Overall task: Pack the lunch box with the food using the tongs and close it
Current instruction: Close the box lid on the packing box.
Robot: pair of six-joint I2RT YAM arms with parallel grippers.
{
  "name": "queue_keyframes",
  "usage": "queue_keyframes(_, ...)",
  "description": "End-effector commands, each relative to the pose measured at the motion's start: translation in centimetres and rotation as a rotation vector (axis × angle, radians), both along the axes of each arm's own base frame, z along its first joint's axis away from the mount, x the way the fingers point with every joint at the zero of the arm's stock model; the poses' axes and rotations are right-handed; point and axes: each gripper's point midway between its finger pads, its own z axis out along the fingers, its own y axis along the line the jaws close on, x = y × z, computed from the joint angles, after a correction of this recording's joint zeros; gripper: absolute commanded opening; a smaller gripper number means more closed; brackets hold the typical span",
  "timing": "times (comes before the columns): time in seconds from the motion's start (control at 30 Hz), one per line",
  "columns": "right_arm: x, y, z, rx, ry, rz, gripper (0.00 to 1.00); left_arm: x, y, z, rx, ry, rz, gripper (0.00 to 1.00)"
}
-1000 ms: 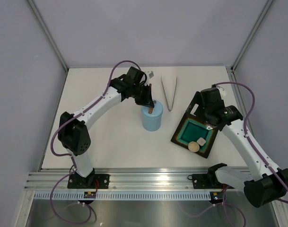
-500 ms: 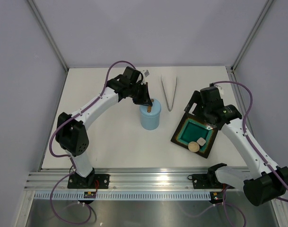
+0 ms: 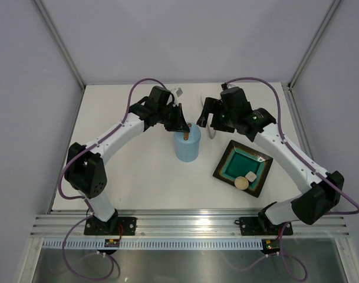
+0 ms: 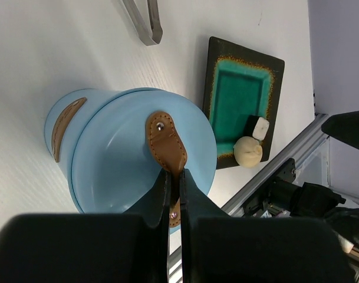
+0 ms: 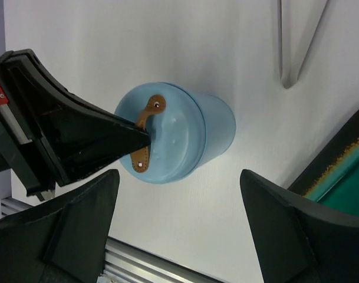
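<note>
The light blue lunch box (image 3: 187, 147) stands upright mid-table, with its flat blue lid (image 4: 138, 171) on top. My left gripper (image 4: 174, 177) is shut on the lid's brown tab (image 4: 166, 140). Whether the lid is fully seated I cannot tell. My right gripper (image 5: 185, 227) hangs open just right of the lunch box (image 5: 217, 127), nothing between its fingers. The silver tongs (image 5: 297, 41) lie on the table behind it, partly covered by the right gripper (image 3: 207, 121) in the top view. On the dark teal-centred plate (image 3: 259, 158) lie two pieces of food, a beige bun (image 3: 242, 183) and a white cube (image 3: 250, 175).
Grey enclosure walls rise on the left, back and right of the white table. An aluminium rail (image 3: 185, 221) runs along the near edge, where the arm bases are bolted. The left arm's purple cable (image 3: 138, 91) loops above its wrist.
The right arm has swung left from the plate's far corner to beside the lunch box, over the tongs. The left gripper keeps its hold on the tab and has barely moved.
</note>
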Motion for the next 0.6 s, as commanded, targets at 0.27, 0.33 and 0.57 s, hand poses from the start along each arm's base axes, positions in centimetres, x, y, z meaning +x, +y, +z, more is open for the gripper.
queue_keyframes(0.27, 3.0, 2.3, -5.3, -0.116, 0.128, 0.034, 0.92, -0.2, 1.4, -1.7, 0.042, 0.043, 0.011, 0.0)
queue_keyframes(0.33, 3.1, 1.8, -7.9, -0.165, 0.176, 0.013, 0.93, -0.3, 1.4, -1.7, 0.043, 0.043, 0.009, 0.0)
queue_keyframes(0.57, 2.2, 0.6, -10.6, -0.237, 0.242, -0.004, 0.93, -0.2, 1.5, -1.7, 0.056, 0.031, -0.001, 0.0)
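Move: Off to the right hand's left by about 9 cm, level fore and aft and some 8 cm lower, is the box lid on the packing box, whose middle is about 14 cm down. The tray lies roughly 15 cm right and 7 back of this hand, 20 lower; the tongs about 19 cm ahead, nearly in line, just as low. The lid is directly under the left hand, 2 cm down, its strap already pinched there. Swooping down some 9 cm, the right hand first slides about 3 cm forward and 2 left, then drops steeply onto the lid's right side, tipping its fingers about 10 degrees further down. Jaws stay wide open; the left one's tip meets the lid beside the strap and stops there. The left hand keeps its pinch on the strap almost in place. ##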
